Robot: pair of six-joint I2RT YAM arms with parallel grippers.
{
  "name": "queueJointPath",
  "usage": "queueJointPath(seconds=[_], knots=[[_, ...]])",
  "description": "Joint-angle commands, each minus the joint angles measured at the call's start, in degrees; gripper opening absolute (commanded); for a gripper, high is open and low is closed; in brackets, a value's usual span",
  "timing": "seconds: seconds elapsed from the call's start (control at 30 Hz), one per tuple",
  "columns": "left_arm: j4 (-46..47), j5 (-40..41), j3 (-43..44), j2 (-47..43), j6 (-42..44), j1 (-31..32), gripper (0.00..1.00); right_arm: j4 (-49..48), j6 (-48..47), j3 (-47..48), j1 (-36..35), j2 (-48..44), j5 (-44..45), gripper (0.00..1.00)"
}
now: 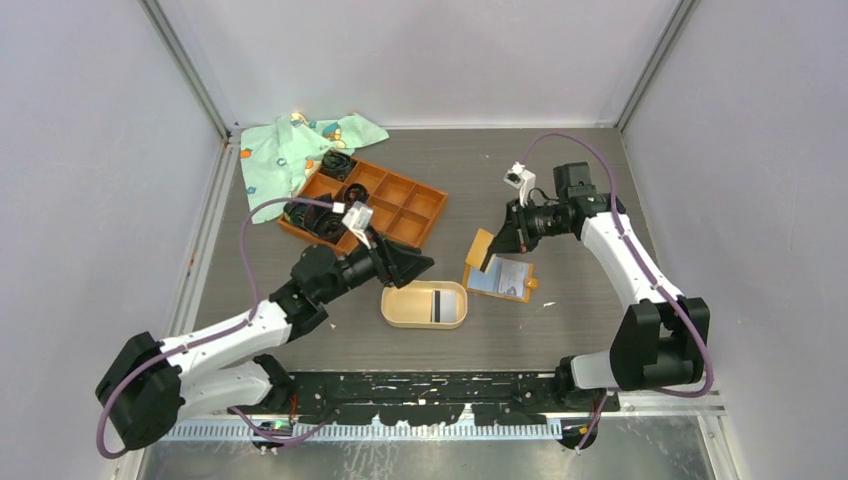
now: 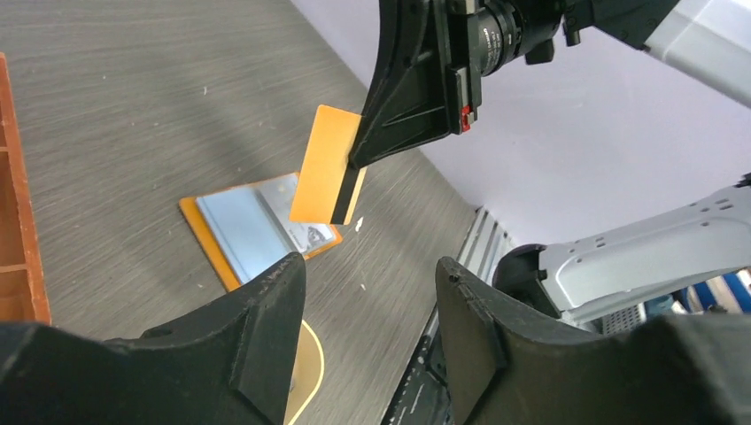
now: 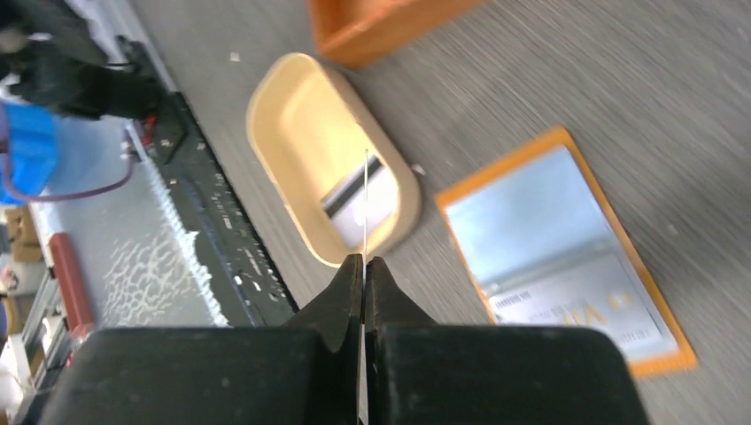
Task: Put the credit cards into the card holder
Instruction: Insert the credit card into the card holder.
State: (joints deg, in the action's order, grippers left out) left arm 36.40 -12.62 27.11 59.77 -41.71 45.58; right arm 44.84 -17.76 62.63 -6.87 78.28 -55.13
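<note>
The beige oval tray lies at the table's middle front, with one credit card point(image 1: 440, 305), pale with a black stripe, inside it. Just up and left of the tray, my left gripper point(image 1: 418, 266) hangs open with nothing between its fingers point(image 2: 266, 310). My right gripper point(image 1: 490, 258) is shut on an orange credit card point(image 2: 326, 177) with a black stripe, held upright above the open orange wallet point(image 1: 500, 280). In the right wrist view this card point(image 3: 365, 204) shows edge-on in front of the tray. Another card point(image 3: 584, 314) sits in the wallet point(image 3: 531, 212).
A large orange grid tray point(image 1: 390, 205) holding black coiled bands point(image 1: 338, 162) stands at the back left, partly on a green patterned cloth point(image 1: 285, 150). A black rail point(image 1: 420, 385) runs along the near edge between the arm bases.
</note>
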Motion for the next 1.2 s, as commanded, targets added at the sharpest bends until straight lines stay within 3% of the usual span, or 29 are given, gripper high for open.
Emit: queueJointPath(seconds=[0.0, 0.2, 0.3, 0.57, 0.83, 1.17], knots=[[-13.8, -3.7, 9.3, 6.5, 4.5, -0.3, 0.56, -1.5, 4.3, -2.0, 2.4, 0.6, 10.1, 0.01], [-20.5, -7.1, 19.9, 20.7, 1.5, -0.2, 0.54, -3.0, 9.3, -4.8, 8.7, 4.3, 11.2, 0.01], [-27.0, -2.5, 25.3, 25.0, 3.4, 0.8, 0.54, -3.5, 10.9, -5.7, 10.2, 5.4, 12.9, 0.01], [-31.5, 2.2, 31.9, 36.1, 5.1, 4.3, 0.55, -3.4, 13.2, -5.8, 12.2, 9.8, 14.1, 0.01], [-36.2, 4.0, 39.3, 43.0, 8.7, 4.5, 0.56, -3.5, 15.2, -4.6, 12.2, 12.7, 18.2, 0.01], [-42.8, 4.7, 46.0, 49.8, 9.4, 4.5, 0.56, -4.0, 16.8, -2.8, 12.2, 17.6, 16.1, 0.01]])
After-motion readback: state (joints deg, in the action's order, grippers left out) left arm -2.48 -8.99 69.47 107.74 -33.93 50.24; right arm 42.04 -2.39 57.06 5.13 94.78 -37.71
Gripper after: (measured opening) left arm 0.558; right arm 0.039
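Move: The card holder lies open on the table, its middle about 2 cm ahead of the right hand, 5 cm to its right and 17 cm below; this hand already grips the orange card. The plastic box stands some 5 cm back and 14 cm to the right hand's left, 16 cm down. From the empty left hand the card holder is about 8 cm ahead, 18 cm right and 23 cm below, and the orange compartment tray about 27 cm ahead and 15 cm left. Down and to its right, quickly at first and then easing into a slower, nearly straight descent, the right hand sinks some 13 cm towards the card holder's right-hand pocket, keeping its grip on the card, turning clockwise and tipping its fingers further down. The left hand drops about 17 cm while swinging right and somewhat forward to the holder's left edge, fingers staying open and tilting steeply downward. ##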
